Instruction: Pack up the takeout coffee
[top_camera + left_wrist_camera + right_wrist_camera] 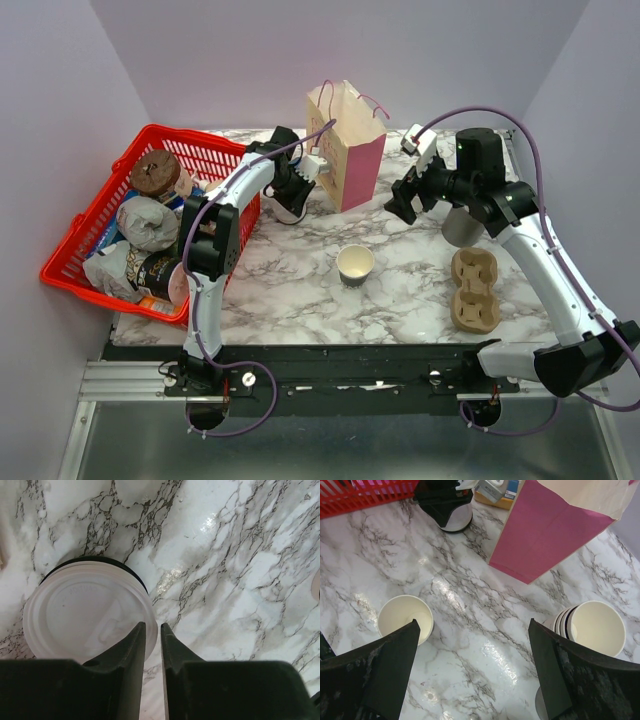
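The takeout coffee cup (355, 265), cream with a dark lower band, stands open and lidless mid-table; it also shows at the left of the right wrist view (405, 617). My left gripper (290, 195) hangs low over a round white lid (90, 612) that sits on a dark-rimmed stack beside the basket. Its jaws (153, 625) stand a narrow slit apart with the lid's right rim in the gap. My right gripper (408, 200) (472, 622) hovers wide open over bare marble, between the cup and a stack of cups, holding nothing.
A pink and cream paper bag (347, 145) stands upright at the back. A red basket (85, 225) of packaged goods fills the left. A brown pulp cup carrier (474, 290) lies front right. The stack of cups (592, 627) stands under the right arm.
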`<state>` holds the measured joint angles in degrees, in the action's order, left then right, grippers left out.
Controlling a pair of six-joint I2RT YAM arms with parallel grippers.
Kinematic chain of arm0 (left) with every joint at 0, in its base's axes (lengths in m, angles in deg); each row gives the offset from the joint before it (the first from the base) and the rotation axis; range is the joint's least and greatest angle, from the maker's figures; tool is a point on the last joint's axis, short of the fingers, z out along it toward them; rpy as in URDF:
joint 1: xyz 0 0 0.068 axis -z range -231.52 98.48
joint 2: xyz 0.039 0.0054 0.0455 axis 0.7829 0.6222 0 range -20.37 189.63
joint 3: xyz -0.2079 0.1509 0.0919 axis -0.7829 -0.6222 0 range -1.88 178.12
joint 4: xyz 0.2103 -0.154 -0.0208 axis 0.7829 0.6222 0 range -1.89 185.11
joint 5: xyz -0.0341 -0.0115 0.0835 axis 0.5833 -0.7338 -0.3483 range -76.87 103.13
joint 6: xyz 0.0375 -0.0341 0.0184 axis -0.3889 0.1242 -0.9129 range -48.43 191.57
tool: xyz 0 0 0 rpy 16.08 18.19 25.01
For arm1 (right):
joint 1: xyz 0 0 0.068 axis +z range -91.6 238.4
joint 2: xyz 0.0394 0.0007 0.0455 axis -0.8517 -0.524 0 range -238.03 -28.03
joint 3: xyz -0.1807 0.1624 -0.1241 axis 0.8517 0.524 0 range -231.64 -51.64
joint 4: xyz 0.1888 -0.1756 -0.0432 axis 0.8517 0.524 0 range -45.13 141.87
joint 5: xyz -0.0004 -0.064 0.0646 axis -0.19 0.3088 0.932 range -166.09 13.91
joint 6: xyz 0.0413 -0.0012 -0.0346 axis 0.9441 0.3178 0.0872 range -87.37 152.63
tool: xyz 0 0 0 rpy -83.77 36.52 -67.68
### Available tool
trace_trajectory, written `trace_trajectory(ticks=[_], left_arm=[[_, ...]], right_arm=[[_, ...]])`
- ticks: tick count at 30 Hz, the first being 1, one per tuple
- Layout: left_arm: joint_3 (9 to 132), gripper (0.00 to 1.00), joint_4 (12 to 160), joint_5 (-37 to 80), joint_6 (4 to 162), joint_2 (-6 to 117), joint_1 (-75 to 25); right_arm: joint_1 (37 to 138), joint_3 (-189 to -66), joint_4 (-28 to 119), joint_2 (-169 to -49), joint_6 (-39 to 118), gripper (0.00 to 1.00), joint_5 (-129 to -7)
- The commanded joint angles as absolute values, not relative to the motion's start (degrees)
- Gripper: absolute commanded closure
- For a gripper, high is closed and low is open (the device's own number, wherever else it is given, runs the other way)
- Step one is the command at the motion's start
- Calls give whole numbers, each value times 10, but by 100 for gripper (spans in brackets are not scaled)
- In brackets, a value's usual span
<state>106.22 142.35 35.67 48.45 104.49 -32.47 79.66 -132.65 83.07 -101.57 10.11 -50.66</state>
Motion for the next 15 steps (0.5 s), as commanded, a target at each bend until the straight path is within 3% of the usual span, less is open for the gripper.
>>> trace_trajectory(ticks=[1,9,15], left_arm=[[1067,82,1418,352,477,1044,-333],[1071,100,1429,362,475,1044,-333],[1104,100,1454,364,477,1011,-333]], right_arm=[[794,-1327,822,-1024,102,2,-491],[794,-1328,821,-1026,103,2,-491],[793,-1329,821,-1025,103,2,-493]])
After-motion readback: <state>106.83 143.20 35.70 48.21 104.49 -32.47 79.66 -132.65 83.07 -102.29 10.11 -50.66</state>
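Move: The stack of lids lies right by the left hand, its middle about 4 cm ahead, 1 cm left and 1 cm below, with the near right rim of the top lid between the slightly open fingertips. The small blue-and-orange box is some 8 cm straight beyond the lids; the paper bag stands about 15 cm right of the hand and 11 cm ahead, the single cup about 15 cm right and 10 cm back. From the right hand the lids are roughly 14 cm ahead, 26 cm left and 24 cm below. The left hand holds its place and tilt over the edge of the lid stack, fingers pointing steeply down and to the right, and closes them from about a quarter open to practically shut, one tip coming in from over the lid and the other from outside its rim. The tips meet right at the near right rim of the top lid to pinch it, with no real lift yet. ##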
